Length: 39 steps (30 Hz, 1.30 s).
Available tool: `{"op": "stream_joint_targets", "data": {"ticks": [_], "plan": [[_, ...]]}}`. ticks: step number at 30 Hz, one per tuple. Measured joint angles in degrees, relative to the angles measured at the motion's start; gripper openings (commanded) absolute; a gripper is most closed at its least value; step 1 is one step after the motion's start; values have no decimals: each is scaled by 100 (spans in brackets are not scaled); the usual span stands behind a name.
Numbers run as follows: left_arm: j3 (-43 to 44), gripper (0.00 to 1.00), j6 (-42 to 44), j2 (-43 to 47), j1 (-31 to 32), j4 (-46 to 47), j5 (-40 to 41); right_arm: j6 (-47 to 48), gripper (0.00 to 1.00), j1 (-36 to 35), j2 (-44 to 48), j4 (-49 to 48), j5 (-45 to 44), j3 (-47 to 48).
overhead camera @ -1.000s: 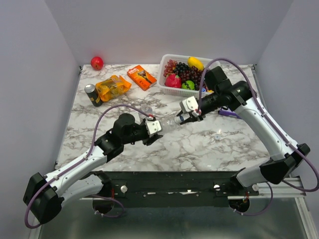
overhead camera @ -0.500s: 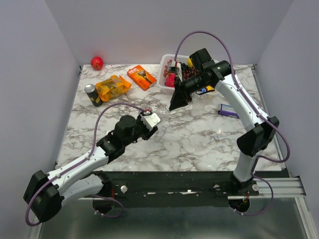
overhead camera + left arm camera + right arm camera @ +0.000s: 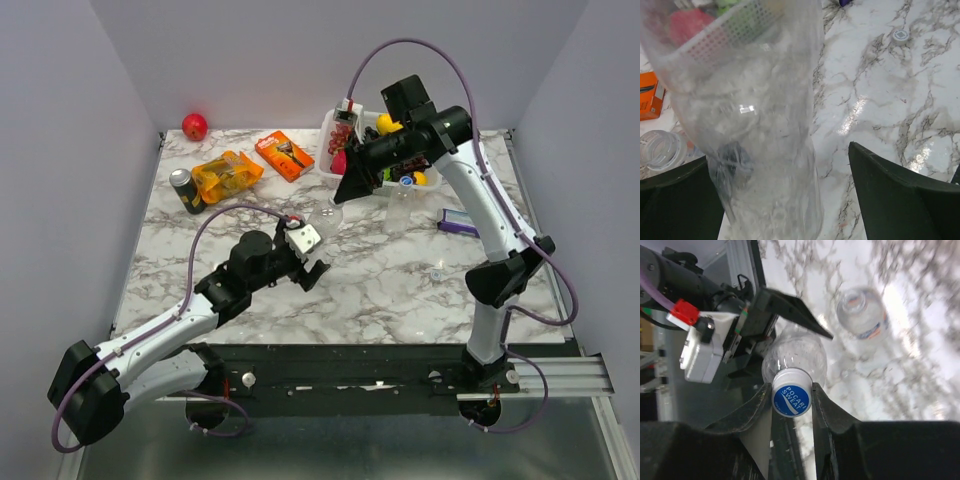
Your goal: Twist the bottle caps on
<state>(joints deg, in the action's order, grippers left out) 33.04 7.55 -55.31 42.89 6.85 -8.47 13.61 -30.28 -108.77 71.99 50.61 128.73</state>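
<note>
A clear bottle (image 3: 325, 217) stands upright under my right gripper (image 3: 338, 198). That gripper is shut on the blue bottle cap (image 3: 792, 399), which sits on the bottle's neck (image 3: 795, 357). My left gripper (image 3: 318, 252) is open, with both fingers (image 3: 905, 195) standing apart from the bottle's body (image 3: 755, 125). Whether the base touches the table does not show. A second bottle (image 3: 400, 205) with a pale label stands uncapped to the left. A loose cap (image 3: 436, 273) lies on the marble (image 3: 900, 35).
A white basket (image 3: 328, 140) of fruit stands at the back. On the left are an orange box (image 3: 284, 154), an orange packet (image 3: 226, 175), a dark can (image 3: 184, 190) and a red fruit (image 3: 194, 126). A purple object (image 3: 458, 222) lies right. A clear round thing (image 3: 660, 150) lies by the left finger.
My left gripper has opened and let go of the bottle. The right arm has swung up and back, turning the bottle from lying to upright by its cap.
</note>
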Motion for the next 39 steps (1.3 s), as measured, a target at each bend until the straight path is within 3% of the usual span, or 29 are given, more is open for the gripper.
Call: {"op": "stream_joint_targets", "data": {"ticks": [2,4,10,13,23,34,39], "plan": [[0,99,-11,2,-2,33,-151,481,0,-55,-125,184,-162,686],[0,99,-9,17,-2,33,-227,920,0,-96,20,240,-326,713],[-7,99,-2,260,0,-321,-358,2109,0,-109,1093,461,-1207,-879],[-7,99,9,424,-2,-553,-378,2411,0,-83,1165,568,-1825,-1132],[317,99,227,619,-63,-1740,-420,2629,0,-76,-431,509,-3163,546],[675,99,378,1152,-468,-2927,-452,2555,0,-72,-704,485,-3477,175],[675,99,330,1152,-754,-3123,-503,2465,5,-72,-706,483,-3480,-81]]}}
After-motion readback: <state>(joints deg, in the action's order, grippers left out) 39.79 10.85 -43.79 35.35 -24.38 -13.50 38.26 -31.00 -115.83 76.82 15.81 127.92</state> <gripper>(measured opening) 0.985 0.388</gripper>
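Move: The right hand already holds the capped bottle by its cap. The free spot for it is on the table about 9 cm ahead, 7 cm to the right and some 32 cm below; the standing capped bottle is 12 cm ahead and 14 cm right, and the fruit basket about 29 cm ahead, 6 cm right. The left hand's next thing, the open bottle, stands roughly 10 cm ahead, 6 cm to its left, its middle 9 cm lower. Keeping its pinch on the cap, the right hand rises briefly, swings some 7 cm right and down, away from the left fingers, then reaches forward in front of the basket and lowers beside the standing capped bottle, ending about 10 cm lower with its fingers tipped some 35 degrees steeper towards the table. The left hand, already wide open, first draws back about 3 cm, then travels some 6 cm left with its fingers open, until it is roughly straight back from the open bottle. ##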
